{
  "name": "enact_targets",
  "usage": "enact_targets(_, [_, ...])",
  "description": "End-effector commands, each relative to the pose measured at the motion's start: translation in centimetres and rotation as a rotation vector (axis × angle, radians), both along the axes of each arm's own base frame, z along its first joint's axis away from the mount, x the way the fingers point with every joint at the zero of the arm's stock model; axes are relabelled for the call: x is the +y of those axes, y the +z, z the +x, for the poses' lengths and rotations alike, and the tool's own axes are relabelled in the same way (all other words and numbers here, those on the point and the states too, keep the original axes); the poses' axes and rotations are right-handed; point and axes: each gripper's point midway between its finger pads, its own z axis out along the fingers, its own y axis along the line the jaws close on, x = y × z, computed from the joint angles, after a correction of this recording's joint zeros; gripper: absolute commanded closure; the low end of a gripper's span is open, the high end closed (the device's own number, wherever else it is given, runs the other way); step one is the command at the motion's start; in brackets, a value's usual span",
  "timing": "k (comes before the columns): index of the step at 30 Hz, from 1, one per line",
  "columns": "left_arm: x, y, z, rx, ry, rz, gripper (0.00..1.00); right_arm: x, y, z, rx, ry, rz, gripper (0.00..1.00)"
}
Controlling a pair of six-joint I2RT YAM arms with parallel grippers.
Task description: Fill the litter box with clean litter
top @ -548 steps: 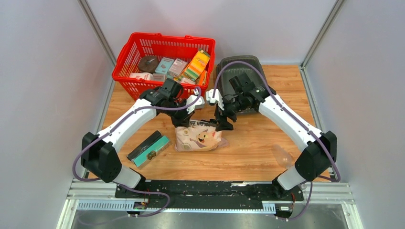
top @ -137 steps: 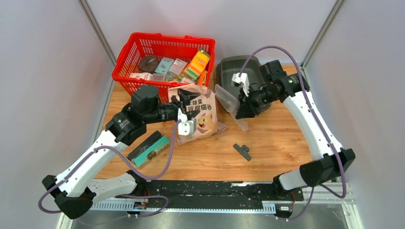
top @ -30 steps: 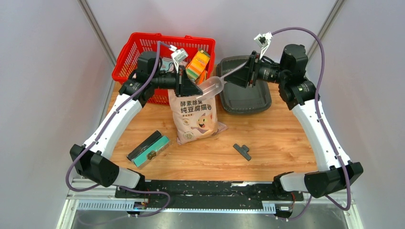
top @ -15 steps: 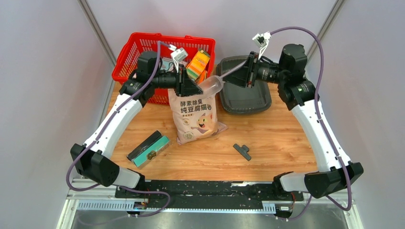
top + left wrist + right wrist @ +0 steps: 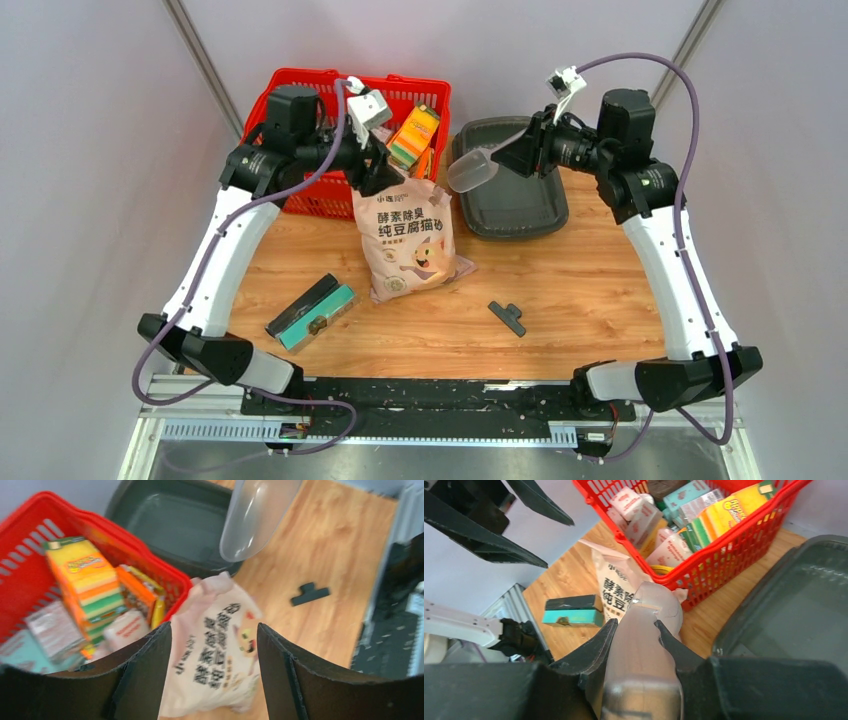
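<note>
The dark grey litter box (image 5: 512,200) (image 5: 170,517) (image 5: 794,615) lies at the back right with a bare floor. The pinkish-beige litter bag (image 5: 406,240) (image 5: 215,655) (image 5: 616,587) stands upright beside it, leaning on the basket. No clean litter shows; the bag's inside is hidden. My left gripper (image 5: 377,172) (image 5: 214,626) hangs open just above and behind the bag's top, touching nothing. My right gripper (image 5: 522,155) (image 5: 635,623) is shut on the handle of a clear plastic scoop (image 5: 472,170) (image 5: 255,515) (image 5: 646,645). The scoop's bowl hovers between the bag's top and the box's left rim and looks empty.
A red mesh basket (image 5: 300,110) (image 5: 30,540) (image 5: 724,550) full of packets stands at the back left, against the bag. A teal-and-black box (image 5: 311,310) (image 5: 571,616) lies front left. A small black clip (image 5: 507,317) (image 5: 310,592) lies front right on the wooden table.
My left gripper has opened, let go of the scoop's bowl and drawn back toward the basket. The right gripper has pulled the scoop away from the bag's mouth, toward the litter box.
</note>
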Motion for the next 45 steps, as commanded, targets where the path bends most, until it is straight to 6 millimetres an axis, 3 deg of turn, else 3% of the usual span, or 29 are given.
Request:
enact_targets(1, [2.8, -4.3, 2.0, -0.106, -0.041, 0.299, 0.29, -1.3, 1.2, 1.6, -0.128, -0.084, -0.051, 1.00])
enact_targets(3, [3.2, -5.6, 2.8, -0.125, -0.054, 0.355, 0.29, -1.1, 0.1, 3.0, -0.064, -0.096, -0.065, 1.00])
enact_targets(4, [3.2, -6.0, 3.0, -0.130, -0.065, 0.369, 0.29, -0.7, 1.1, 3.1, -0.066, -0.080, -0.061, 1.00])
enact_targets(7, [3.2, -7.3, 4.2, -0.143, -0.077, 0.411, 0.29, -0.1, -0.2, 4.0, 0.029, -0.054, -0.077, 1.00])
enact_targets(12, [2.7, -9.2, 6.3, -0.112, -0.081, 0.448, 0.30, 0.8, -1.4, 5.1, 0.044, -0.035, -0.104, 1.00])
enact_targets(15, [2.3, -9.8, 6.5, -0.080, -0.110, 0.453, 0.35, 1.3, -2.5, 5.7, 0.108, -0.038, -0.115, 1.00])
enact_targets(17, [2.1, -10.6, 5.6, -0.025, -0.150, 0.457, 0.42, 1.6, -3.0, 5.8, 0.137, -0.025, -0.114, 1.00])
enact_targets(18, [2.0, -10.1, 5.3, -0.024, -0.162, 0.452, 0.55, 1.7, -3.1, 5.8, 0.142, -0.024, -0.112, 1.00])
enact_targets(20, [1.9, -10.4, 3.8, 0.023, -0.201, 0.448, 0.69, 2.1, -3.3, 5.6, 0.145, -0.014, -0.113, 1.00])
enact_targets(21, [1.9, -10.5, 3.3, 0.038, -0.211, 0.446, 0.81, 2.3, -3.3, 5.5, 0.147, -0.008, -0.112, 1.00])
enact_targets(25, [1.7, -10.4, 0.9, 0.096, -0.237, 0.407, 1.00, 3.2, -3.3, 5.0, 0.134, 0.016, -0.123, 1.00])
enact_targets(30, [1.3, -7.9, -1.3, 0.085, -0.185, 0.283, 1.00, 3.7, -2.8, 4.0, 0.119, 0.042, -0.145, 1.00])
enact_targets(32, [1.0, -6.1, -2.0, 0.052, -0.159, 0.218, 1.00, 3.6, -1.7, 3.6, 0.109, 0.039, -0.132, 1.00])
enact_targets(33, [1.0, -6.5, -2.4, 0.064, -0.154, 0.208, 1.00, 3.5, -0.9, 3.3, 0.088, 0.034, -0.124, 1.00])
enact_targets(35, [0.9, -5.0, -2.9, 0.031, -0.127, 0.158, 1.00, 3.5, -0.1, 3.0, 0.065, 0.030, -0.123, 1.00])
enact_targets(42, [1.2, -5.2, -4.4, 0.052, -0.089, 0.106, 1.00, 2.7, -3.8, 1.0, 0.204, 0.025, -0.238, 1.00])
enact_targets(45, [1.4, -5.5, -4.8, 0.054, -0.087, 0.105, 1.00, 2.5, -3.9, -0.4, 0.219, 0.040, -0.237, 1.00])
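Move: My left hand hovers open, holding nothing, with the litter bag's middle roughly level with it fore and aft, 4 cm to its right and about 24 cm below. The red basket's middle lies some 21 cm ahead, 12 cm left and 28 cm down. From my right hand, which already holds the clear scoop, the bag's middle is about 18 cm left, 2 cm back and 26 cm down; the litter box sits 15 cm ahead, 3 cm right, far below. I plunge my left hand about 11 cm down and 6 cm forward onto the bag's upper edge, fingers tipping some 25 degrees further down, pinch it shut, then drag that edge about 10 cm back towards me, rising slightly. Meanwhile my right hand keeps its scoop, swings forward and down about 6 cm, then back and left towards the bag's mouth, tipping down. ##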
